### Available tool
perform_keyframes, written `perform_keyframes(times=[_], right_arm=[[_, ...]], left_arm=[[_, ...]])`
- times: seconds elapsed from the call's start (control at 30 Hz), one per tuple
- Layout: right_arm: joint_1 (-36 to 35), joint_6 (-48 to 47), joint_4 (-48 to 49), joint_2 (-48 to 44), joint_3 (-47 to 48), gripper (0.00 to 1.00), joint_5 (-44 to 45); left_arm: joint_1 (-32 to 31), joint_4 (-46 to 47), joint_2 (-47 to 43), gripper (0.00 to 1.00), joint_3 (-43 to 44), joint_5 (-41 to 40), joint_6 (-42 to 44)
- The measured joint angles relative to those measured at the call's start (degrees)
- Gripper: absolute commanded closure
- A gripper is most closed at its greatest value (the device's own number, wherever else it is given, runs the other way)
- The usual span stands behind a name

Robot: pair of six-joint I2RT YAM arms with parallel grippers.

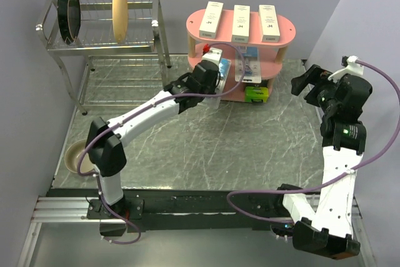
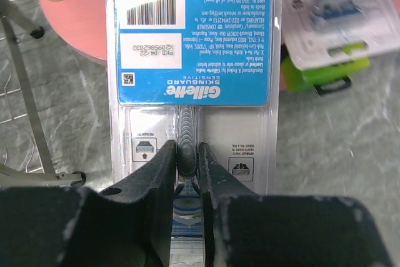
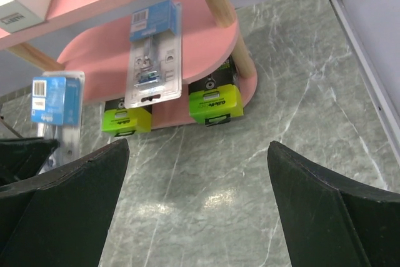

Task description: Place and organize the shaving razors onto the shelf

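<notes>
The pink shelf stands at the back centre. Three slim white boxes lie side by side on its top board. One blue-card blister pack lies on the middle board, overhanging the front edge. Two black-and-lime boxes sit on the bottom board. My left gripper is shut on the razor handle bulge of the second blister pack, holding it at the shelf's left front. My right gripper is open and empty, right of the shelf.
A metal dish rack stands at the back left, holding a black pan and a tan plate. A tan bowl sits at the table's left edge. Walls close in on both sides.
</notes>
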State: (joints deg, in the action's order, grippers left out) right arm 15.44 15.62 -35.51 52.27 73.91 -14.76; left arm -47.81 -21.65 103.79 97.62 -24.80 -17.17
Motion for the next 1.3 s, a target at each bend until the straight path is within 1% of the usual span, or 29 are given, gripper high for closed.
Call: perform_keyframes(times=[0.23,0.43,0.73,0.87,1.0,1.03,1.3], right_arm=[[0.0,0.0,0.0,0.8,0.0,0.02,-0.5],[0.0,0.2,0.0,0.9,0.0,0.02,-1.0],[0.0,0.5,0.0,1.3,0.0,0.02,-1.0],[0.0,0.5,0.0,1.3,0.0,0.02,-1.0],[0.0,0.5,0.0,1.3,0.0,0.02,-1.0],[0.0,0.5,0.0,1.3,0.0,0.02,-1.0],[0.0,0.9,0.0,1.3,0.0,0.02,-1.2]], left_arm=[[0.3,1.3,5.7,0.99,4.0,-5.8,-1.1],[0.6,3.8,10.4,0.99,7.9,-8.7,0.7],[2.2,7.2,16.0,0.99,13.7,-9.6,3.7],[2.8,8.3,16.9,0.95,14.1,-10.2,4.8],[3.0,9.2,17.8,0.94,15.2,-10.9,6.0],[3.0,9.5,18.0,0.92,15.6,-11.0,6.1],[3.0,12.0,19.9,0.92,18.4,-11.1,8.0]])
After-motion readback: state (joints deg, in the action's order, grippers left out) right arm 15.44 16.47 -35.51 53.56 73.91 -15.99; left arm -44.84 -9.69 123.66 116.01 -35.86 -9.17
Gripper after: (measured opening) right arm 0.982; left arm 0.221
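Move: The left hand already holds the razor pack. The free left part of the pink shelf's middle board lies about 11 cm ahead, 1 cm right and 5 below. From the hand, the placed razor pack is some 11 cm ahead, 10 right and 5 below; the left white box on the top board is about 15 ahead, 3 left and 12 above. From the right hand, that free spot is about 20 cm ahead, 23 left and 16 below. Forward about 10 cm, slowing towards the end, the left hand carries the razor pack in under the top board and over the left part of the middle board, beside the placed pack. It dips about 1.5 cm and comes back up at the end, while the fingertips tilt up and the hand turns counter-clockwise, each by some 10 degrees. The fingers keep their pinch on the pack. ##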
